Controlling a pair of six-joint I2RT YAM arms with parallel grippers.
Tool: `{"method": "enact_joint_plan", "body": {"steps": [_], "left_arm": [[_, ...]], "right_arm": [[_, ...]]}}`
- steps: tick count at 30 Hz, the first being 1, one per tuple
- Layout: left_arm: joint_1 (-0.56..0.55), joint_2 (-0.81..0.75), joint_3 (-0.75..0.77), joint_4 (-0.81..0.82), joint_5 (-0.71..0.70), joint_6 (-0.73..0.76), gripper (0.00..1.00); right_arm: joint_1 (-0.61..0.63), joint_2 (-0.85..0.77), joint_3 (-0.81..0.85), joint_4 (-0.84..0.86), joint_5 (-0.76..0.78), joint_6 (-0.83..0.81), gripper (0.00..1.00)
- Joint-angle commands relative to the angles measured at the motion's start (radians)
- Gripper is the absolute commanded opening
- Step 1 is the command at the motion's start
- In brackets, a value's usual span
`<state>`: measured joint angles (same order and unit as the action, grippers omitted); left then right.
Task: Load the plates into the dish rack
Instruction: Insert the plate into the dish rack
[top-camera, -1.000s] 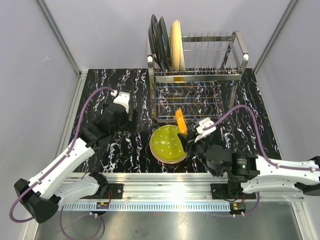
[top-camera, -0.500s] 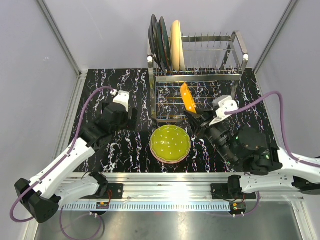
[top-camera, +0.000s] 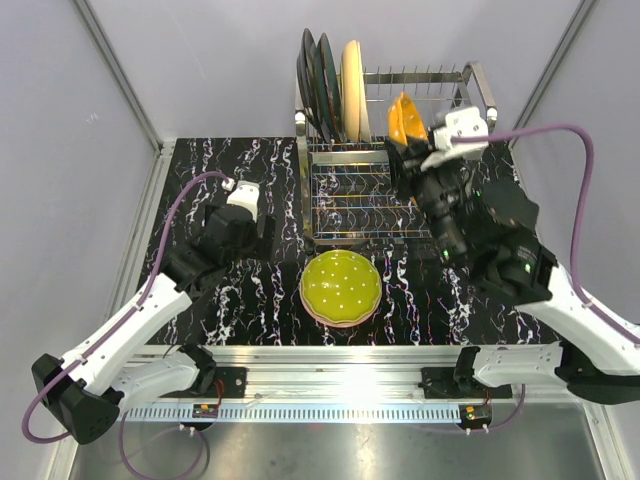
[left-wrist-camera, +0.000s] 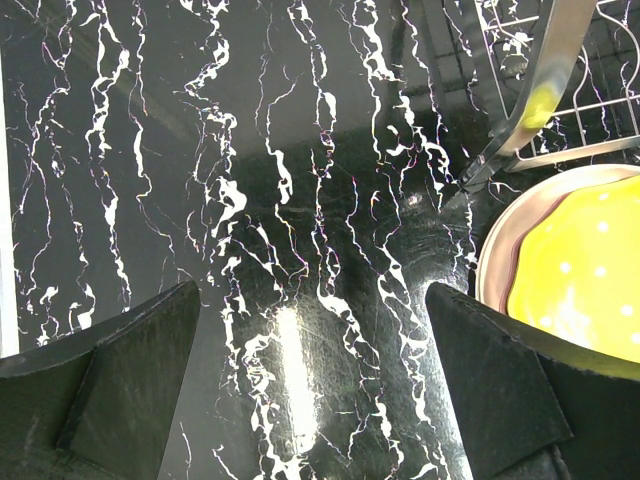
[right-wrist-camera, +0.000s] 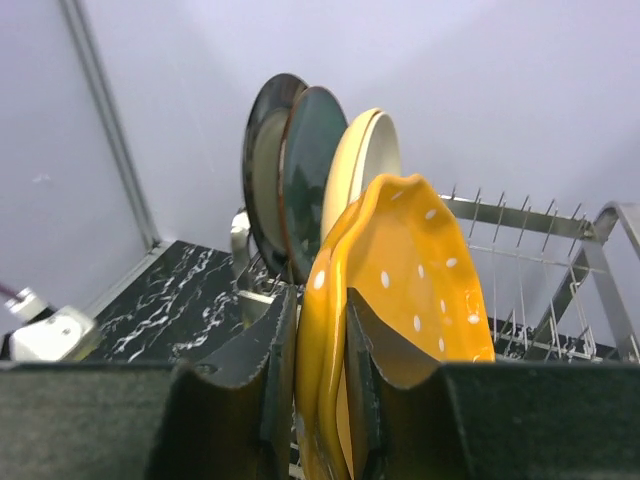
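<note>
An orange plate with white dots stands on edge in my right gripper, which is shut on its rim. From above, this orange plate hangs over the upper tier of the chrome dish rack, to the right of the plates standing there. Those are two dark plates and a cream plate. On the table in front of the rack lies a green dotted plate on a pink-rimmed one. My left gripper hovers open over bare table, left of that stack.
The black marbled table is bounded by grey walls at the left, right and back. The rack's lower tier sits in front of the upper one. A rack leg stands close to the right of my left gripper.
My right arm has carried the orange plate up from beside the green plate to above the rack's upper tier. The left arm has hardly moved.
</note>
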<state>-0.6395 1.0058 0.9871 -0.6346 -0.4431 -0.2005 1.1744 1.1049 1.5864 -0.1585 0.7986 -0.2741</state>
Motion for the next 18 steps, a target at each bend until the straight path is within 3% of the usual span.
{"method": "enact_joint_plan", "body": {"steps": [1, 13, 18], "left_arm": [[0.006, 0.004, 0.007, 0.039, -0.013, 0.009, 0.99], [0.008, -0.003, 0.005, 0.041, 0.000, 0.007, 0.99], [0.008, -0.016, 0.002, 0.041, -0.008, 0.009, 0.99]], "right_arm": [[-0.122, 0.056, 0.136, -0.009, -0.199, 0.055, 0.00], [-0.415, 0.323, 0.624, -0.176, -0.482, 0.168, 0.00], [-0.536, 0.386, 0.656, -0.151, -0.614, 0.260, 0.00]]}}
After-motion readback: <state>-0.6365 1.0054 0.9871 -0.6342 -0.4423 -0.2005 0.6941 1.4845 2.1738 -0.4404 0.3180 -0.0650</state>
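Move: The right hand, holding the orange plate upright, has the free slot of the rack's upper tier about 14 cm ahead and 4 cm to its left, roughly level with the hand. The cream plate stands just left of that slot, some 7 cm left of the hand and 14 cm ahead, with the yellow plate about 2 cm farther left. From the left hand the slot lies about 10 cm ahead, 25 cm to the right and 28 cm higher. Forward in one steady sweep, the right hand carries the upright orange plate some 10 cm towards the free slot beside the cream plate, level at first and then climbing about 6 cm as it comes in over the upper tier. The fingers keep their pinch, and the wrist hardly turns. ##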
